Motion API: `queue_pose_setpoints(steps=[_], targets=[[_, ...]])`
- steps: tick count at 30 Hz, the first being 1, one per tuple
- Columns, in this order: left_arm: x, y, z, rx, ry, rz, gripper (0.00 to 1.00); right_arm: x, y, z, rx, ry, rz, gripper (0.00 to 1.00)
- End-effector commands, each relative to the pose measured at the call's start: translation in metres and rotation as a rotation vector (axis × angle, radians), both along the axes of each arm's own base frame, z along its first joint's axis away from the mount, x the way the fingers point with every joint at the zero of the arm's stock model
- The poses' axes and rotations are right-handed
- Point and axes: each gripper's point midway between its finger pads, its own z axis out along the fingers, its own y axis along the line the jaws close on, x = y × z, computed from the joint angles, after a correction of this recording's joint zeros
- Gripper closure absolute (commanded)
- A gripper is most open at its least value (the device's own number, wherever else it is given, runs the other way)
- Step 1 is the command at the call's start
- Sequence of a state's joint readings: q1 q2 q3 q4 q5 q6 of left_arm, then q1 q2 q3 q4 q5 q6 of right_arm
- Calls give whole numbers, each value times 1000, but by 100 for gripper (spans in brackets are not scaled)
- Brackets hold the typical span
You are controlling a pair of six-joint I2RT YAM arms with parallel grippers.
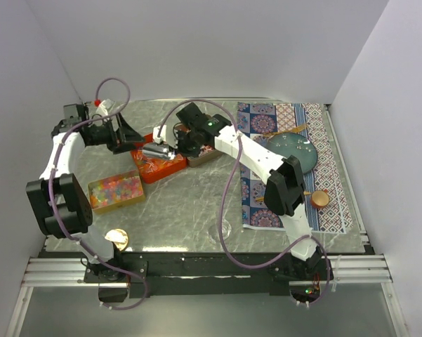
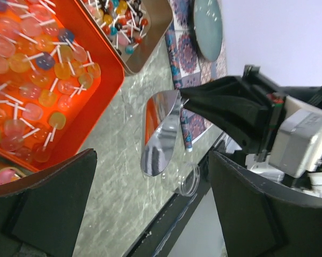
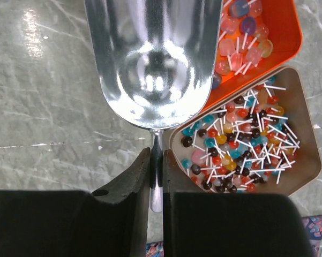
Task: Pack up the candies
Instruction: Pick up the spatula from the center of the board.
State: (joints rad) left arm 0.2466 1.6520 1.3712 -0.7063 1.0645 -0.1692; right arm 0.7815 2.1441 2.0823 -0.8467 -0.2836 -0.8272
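Observation:
The candies lie in three tins: pastel lollipops in an orange tin (image 1: 156,168) (image 2: 37,75) (image 3: 262,32), small dark and bright lollipops in a tan tin (image 1: 205,156) (image 3: 246,142) (image 2: 129,27), and bead-like multicoloured pieces in a gold tin (image 1: 116,192). My right gripper (image 1: 172,149) (image 3: 156,155) is shut on the handle of an empty silver scoop (image 3: 152,59) (image 2: 161,134) held over the orange tin's near edge. My left gripper (image 1: 130,140) (image 2: 150,160) is open and empty, just left of the orange tin.
A clear jar (image 1: 222,228) (image 2: 190,179) lies near the table's front edge and a gold lid (image 1: 116,239) lies at the front left. On the patterned mat (image 1: 323,140) at the right are a teal plate (image 1: 295,151), a gold spoon (image 1: 281,132) and a copper cup (image 1: 319,199).

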Motion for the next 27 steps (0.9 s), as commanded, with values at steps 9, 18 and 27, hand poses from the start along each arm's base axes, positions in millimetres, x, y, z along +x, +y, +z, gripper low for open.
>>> queue_pose_setpoints(steps=[9,18,27], targets=[[8,-27,-29,-1,41,-94,28,9,11,63,163,-69,-62,100],[-10,-56,-15,-204,-56,-310,93,1,0,82,256,9,-102,72],[-22,-61,-13,-331,-19,-366,99,-20,-41,95,390,81,-45,41]])
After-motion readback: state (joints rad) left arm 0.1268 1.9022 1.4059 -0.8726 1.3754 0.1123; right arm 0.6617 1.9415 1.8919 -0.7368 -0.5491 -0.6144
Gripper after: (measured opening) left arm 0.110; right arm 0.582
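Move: My right hand already holds the spatula (the metal scoop) by its handle. The bowl's middle lies about 6 cm to that hand's left, level with it. From my open left hand that bowl is some 7 cm to the right, 1 cm back and 5 cm lower. The orange lollipop tray sits about 5 cm right, 3 cm back and 18 cm below my left hand, the tan lollipop box some 20 cm right and 3 cm ahead. I bring my left hand down and to the right, about 4 cm each way, onto the bowl's free end and pinch the wall there, while my right keeps its hold and barely rises. Then I open my right fingers and draw that hand up and to the right, about 5 cm in all, as my left carries on a little right and back, turning some 20 degrees clockwise. ##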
